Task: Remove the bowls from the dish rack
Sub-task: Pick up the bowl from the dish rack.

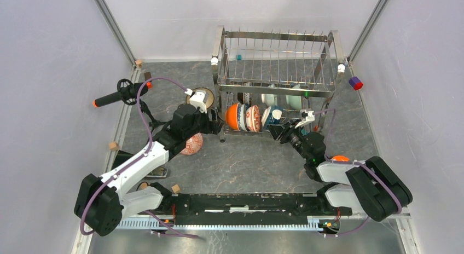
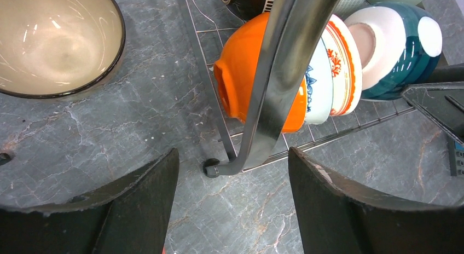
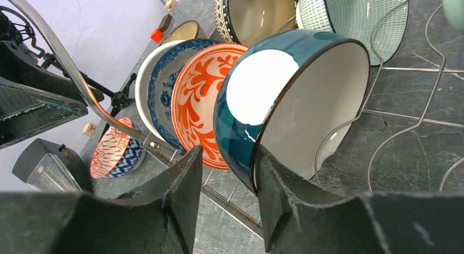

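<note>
The dish rack (image 1: 276,62) stands at the back of the table. On its lower tier an orange bowl (image 2: 257,79), a blue-and-white one (image 3: 161,84), a red-patterned one (image 3: 199,95) and a teal bowl (image 3: 246,122) stand on edge in a row. My right gripper (image 3: 230,155) straddles the teal bowl's rim: one finger lies inside against the rim, the other stands just off the outer wall. My left gripper (image 2: 233,155) hangs open and empty over the table at the rack's front left leg (image 2: 273,73). On the table lie a tan bowl (image 2: 54,40) and a red-and-blue patterned bowl (image 1: 192,144).
More bowls, one pale green (image 3: 361,18), sit deeper in the lower tier. A black handled tool (image 1: 117,95) lies at the left wall. A blue-and-red block (image 1: 355,83) sits at the right wall. Small wooden cubes (image 1: 175,188) lie near the arm bases.
</note>
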`<state>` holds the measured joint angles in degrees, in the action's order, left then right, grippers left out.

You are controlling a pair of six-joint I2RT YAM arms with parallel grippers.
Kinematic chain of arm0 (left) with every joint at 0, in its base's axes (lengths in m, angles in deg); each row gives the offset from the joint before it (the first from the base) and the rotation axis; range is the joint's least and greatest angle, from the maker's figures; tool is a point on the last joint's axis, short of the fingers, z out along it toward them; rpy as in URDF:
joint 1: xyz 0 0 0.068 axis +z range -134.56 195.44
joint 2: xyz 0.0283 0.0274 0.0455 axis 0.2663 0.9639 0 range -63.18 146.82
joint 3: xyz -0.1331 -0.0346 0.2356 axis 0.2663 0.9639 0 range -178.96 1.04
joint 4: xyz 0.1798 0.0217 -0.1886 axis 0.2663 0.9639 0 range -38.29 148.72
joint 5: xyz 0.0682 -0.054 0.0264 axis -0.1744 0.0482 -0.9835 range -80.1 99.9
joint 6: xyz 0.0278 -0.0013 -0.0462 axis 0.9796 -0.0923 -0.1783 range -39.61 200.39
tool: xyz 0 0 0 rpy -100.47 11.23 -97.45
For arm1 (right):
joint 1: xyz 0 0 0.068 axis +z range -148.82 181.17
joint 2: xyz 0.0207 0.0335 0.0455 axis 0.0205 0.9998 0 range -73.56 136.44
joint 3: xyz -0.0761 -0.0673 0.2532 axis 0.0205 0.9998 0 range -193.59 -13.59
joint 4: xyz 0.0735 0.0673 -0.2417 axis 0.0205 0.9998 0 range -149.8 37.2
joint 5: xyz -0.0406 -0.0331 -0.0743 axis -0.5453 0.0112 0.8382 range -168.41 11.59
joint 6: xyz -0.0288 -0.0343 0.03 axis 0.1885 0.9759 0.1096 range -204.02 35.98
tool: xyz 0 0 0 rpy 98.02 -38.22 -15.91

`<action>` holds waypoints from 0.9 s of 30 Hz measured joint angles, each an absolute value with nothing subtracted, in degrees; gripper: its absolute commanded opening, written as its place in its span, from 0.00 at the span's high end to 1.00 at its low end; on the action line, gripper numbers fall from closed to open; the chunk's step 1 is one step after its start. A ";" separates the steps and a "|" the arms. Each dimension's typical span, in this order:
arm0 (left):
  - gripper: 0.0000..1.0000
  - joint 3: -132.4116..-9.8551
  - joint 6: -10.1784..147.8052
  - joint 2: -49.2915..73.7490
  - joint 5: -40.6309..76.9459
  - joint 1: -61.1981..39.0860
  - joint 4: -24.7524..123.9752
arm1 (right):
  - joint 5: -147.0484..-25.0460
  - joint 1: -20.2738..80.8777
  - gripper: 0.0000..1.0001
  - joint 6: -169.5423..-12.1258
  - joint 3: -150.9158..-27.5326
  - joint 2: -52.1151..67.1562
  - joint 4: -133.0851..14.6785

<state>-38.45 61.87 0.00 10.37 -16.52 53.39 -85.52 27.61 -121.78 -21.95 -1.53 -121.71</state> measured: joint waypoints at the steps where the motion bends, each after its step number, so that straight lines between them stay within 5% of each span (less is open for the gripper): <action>1: 0.22 -38.45 61.87 0.02 10.37 -16.52 53.39 | -85.65 27.61 0.59 -121.95 -21.95 -0.88 -122.36; 14: 0.23 -38.47 61.87 0.04 10.37 -16.52 53.78 | -87.14 27.52 0.82 -125.01 -21.78 6.77 -133.95; 19: 0.23 -38.47 61.87 0.04 10.37 -16.52 53.85 | -89.11 27.52 1.00 -126.04 -21.25 9.33 -139.33; 27: 0.23 -38.65 61.87 0.04 10.37 -16.52 54.39 | -91.40 27.17 1.00 -127.44 -20.60 11.41 -143.67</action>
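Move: The teal bowl on the rack's lower shelf has its near rim between the right fingers; its middle lies about 6 cm ahead of that hand, neither left nor right, and some 1 cm lower. About level in height with the bowl's middle, the orange-patterned bowl stands 6 cm ahead and 8 cm left of the hand, the plain orange bowl 7 cm ahead and 15 cm left. From the left hand the teal bowl lies about 3 cm ahead, 20 cm right, 5 cm below. The teal bowl's near rim gets pinched as the right fingers close from about half open to nearly shut on it, while the hand edges forward a trace. The right hand then eases left and up, about 1.5 cm each way, drawing back slightly late on, and rolls its left side up with a small counter-clockwise turn, some 10 degrees in all. ##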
